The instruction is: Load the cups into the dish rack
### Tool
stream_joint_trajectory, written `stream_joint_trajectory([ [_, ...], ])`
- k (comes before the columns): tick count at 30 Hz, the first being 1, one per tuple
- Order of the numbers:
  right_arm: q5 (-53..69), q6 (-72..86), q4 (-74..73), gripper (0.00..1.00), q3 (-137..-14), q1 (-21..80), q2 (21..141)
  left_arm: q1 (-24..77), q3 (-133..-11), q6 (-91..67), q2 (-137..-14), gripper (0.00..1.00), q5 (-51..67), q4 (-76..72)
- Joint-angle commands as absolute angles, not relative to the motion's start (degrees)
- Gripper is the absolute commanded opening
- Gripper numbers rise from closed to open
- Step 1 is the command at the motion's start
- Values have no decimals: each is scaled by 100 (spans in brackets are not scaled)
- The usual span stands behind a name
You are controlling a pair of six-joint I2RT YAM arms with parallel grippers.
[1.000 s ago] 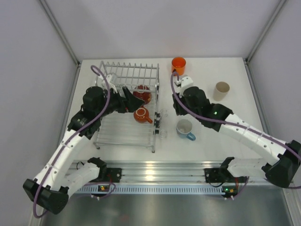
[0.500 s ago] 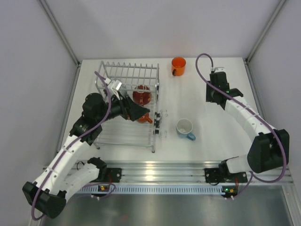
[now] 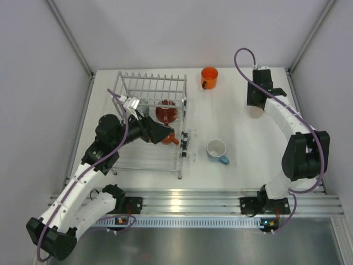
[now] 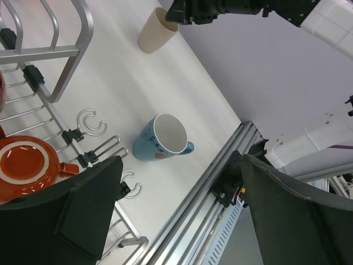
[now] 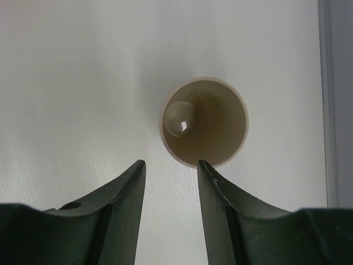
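The dish rack [image 3: 151, 78] stands at the back left and holds three cups: a red one [image 3: 165, 112], a dark red-orange one [image 3: 170, 138] and a pale grey-green one. My left gripper [image 3: 159, 132] hovers over the rack, wide open and empty, partly covering the dark red-orange cup [image 4: 27, 168]. A light blue cup [image 3: 217, 150] stands on the table right of the rack. A bright orange cup [image 3: 209, 77] is at the back. My right gripper [image 5: 171, 165] is open above the grey-beige cup [image 5: 204, 121], holding nothing, with one fingertip [image 5: 205, 168] over the cup's near rim.
Wire hooks [image 4: 91, 121] stick out from the rack's side [image 4: 55, 53] toward the light blue cup [image 4: 165, 138]. The grey-beige cup [image 4: 157, 30] sits near the table's right edge under the right arm [image 4: 248, 8]. A metal rail [image 3: 187, 199] runs along the near edge.
My right arm has swung from the middle of the table out to the far right, over the grey-beige cup. My left gripper has shifted a little toward the rack's near right side.
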State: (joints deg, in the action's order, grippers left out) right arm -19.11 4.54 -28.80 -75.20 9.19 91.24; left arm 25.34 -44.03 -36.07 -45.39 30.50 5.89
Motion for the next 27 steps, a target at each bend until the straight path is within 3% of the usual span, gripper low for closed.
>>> stream_joint_trajectory([
  [1, -1530, 290, -2681, 43, -7900, 660, 9360, 2540, -4377, -3560, -4377, 94, 2927, 158],
  [9, -1117, 290, -2584, 43, -7902, 510, 10019, 2540, -4456, -3437, -4553, 94, 2892, 193],
  [13, -1160, 264, -2461, 39, -7743, 510, 10107, 2549, -4456, -3419, -4667, 88, 2953, 193],
  [16, -1195, 281, -2408, 24, -7647, 510, 10055, 2549, -4474, -3428, -4737, 88, 3041, 193],
  [17, -1221, 299, -2400, 10, -7629, 510, 9976, 2540, -4482, -3445, -4755, 88, 3050, 193],
  [18, -1222, 325, -2408, 3, -7603, 510, 9915, 2540, -4500, -3454, -4755, 89, 3024, 202],
  [27, -871, 694, -2057, 0, -6910, 527, 8483, 2540, -4649, -3770, -4851, 91, 2883, 193],
])
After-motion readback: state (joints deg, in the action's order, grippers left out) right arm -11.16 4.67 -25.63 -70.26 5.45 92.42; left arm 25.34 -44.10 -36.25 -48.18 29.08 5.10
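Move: The beige cup stands just under my right hand, its middle about 2 cm ahead, 4 cm to the right and some 10 cm below. The orange cup is roughly 17 cm ahead and 19 cm to the left of this hand, the blue cup about 19 cm back and 17 cm left. From my left hand the beige cup lies some 23 cm ahead, 41 cm to the right and 22 cm lower. I sink my part-open right hand about 6 cm, easing slightly forward and tipping the fingers some 8 degrees further down, until they straddle the left wall of the beige cup. There I shut them, pinching the wall at the rim, then draw back about 2.5 cm towards my base while rising 2 cm, keeping the pinch. ##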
